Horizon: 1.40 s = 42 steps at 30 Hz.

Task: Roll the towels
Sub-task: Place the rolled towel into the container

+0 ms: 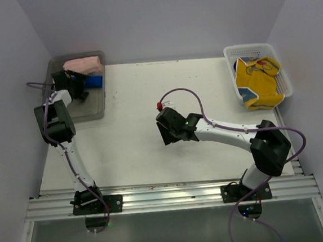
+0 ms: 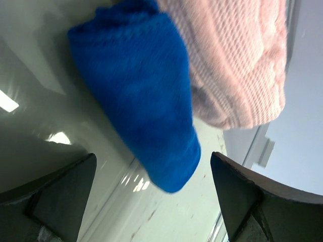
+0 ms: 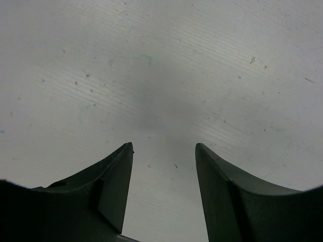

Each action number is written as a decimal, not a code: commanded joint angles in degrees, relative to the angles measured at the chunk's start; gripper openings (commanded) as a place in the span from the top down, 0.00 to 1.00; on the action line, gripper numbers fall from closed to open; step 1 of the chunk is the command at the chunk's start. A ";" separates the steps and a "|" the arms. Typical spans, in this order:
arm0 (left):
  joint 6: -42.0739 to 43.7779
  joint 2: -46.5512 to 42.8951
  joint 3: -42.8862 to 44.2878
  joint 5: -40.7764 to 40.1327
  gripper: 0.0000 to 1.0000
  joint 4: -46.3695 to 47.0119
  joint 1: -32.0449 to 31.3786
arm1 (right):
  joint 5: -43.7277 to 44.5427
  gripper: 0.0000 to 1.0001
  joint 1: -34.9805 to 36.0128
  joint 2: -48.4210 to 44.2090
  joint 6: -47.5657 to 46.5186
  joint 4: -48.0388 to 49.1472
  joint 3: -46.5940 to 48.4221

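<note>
In the grey tray [image 1: 95, 110] at the back left lie a rolled royal blue towel [image 1: 94, 81] [image 2: 141, 96] and a rolled salmon pink towel [image 1: 83, 64] [image 2: 237, 55], touching each other. My left gripper [image 1: 78, 86] [image 2: 154, 174] hangs over the tray, open wide, with the blue roll's end just beyond its fingertips and nothing gripped. A yellow towel with red marks [image 1: 258, 81] lies crumpled in the white mesh basket [image 1: 230, 55] at the back right. My right gripper [image 1: 165, 133] [image 3: 164, 151] is open over the bare middle of the table, holding nothing.
White walls close in the table on the left, back and right. A metal rail [image 1: 168, 197] runs along the near edge with both arm bases on it. A purple cable [image 1: 187, 93] loops above the right arm.
</note>
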 commanded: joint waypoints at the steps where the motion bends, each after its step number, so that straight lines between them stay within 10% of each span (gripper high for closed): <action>1: 0.57 -6.65 -5.29 0.91 0.01 2.17 -0.32 | 1.02 0.44 1.10 -2.77 0.95 -0.81 1.57; 20: 24.54 -32.40 -6.45 -18.92 0.01 -14.26 -5.85 | 12.53 0.30 2.43 -9.54 -2.12 -3.44 2.71; 23: 30.25 -36.45 -6.79 -23.50 0.01 -17.51 -11.73 | 14.73 0.25 0.85 -10.50 -2.30 -4.14 3.06; 24: 31.50 -37.33 -7.06 -25.00 0.01 -18.30 -15.14 | 15.52 0.02 0.41 -10.77 -2.04 -4.41 3.23; 42: 29.85 -53.24 -29.55 -41.45 0.01 -30.44 -52.86 | 32.75 0.01 -7.07 -23.69 15.80 -19.00 -1.42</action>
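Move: The rolled blue towel just laid down lies about 5 cm ahead of the open left hand, 2 cm to its right and slightly below; the rolled pink towel is some 13 cm straight ahead, and the container's right wall about 10 cm to the right. From the right hand, the yellow towel in the white basket lies roughly 27 cm ahead and 45 cm right; the blue towel is about 40 cm ahead and 32 cm left. Left hand backs off the blue towel, lifts, swings back-right some 40 cm; right hand goes right and up, opening. ##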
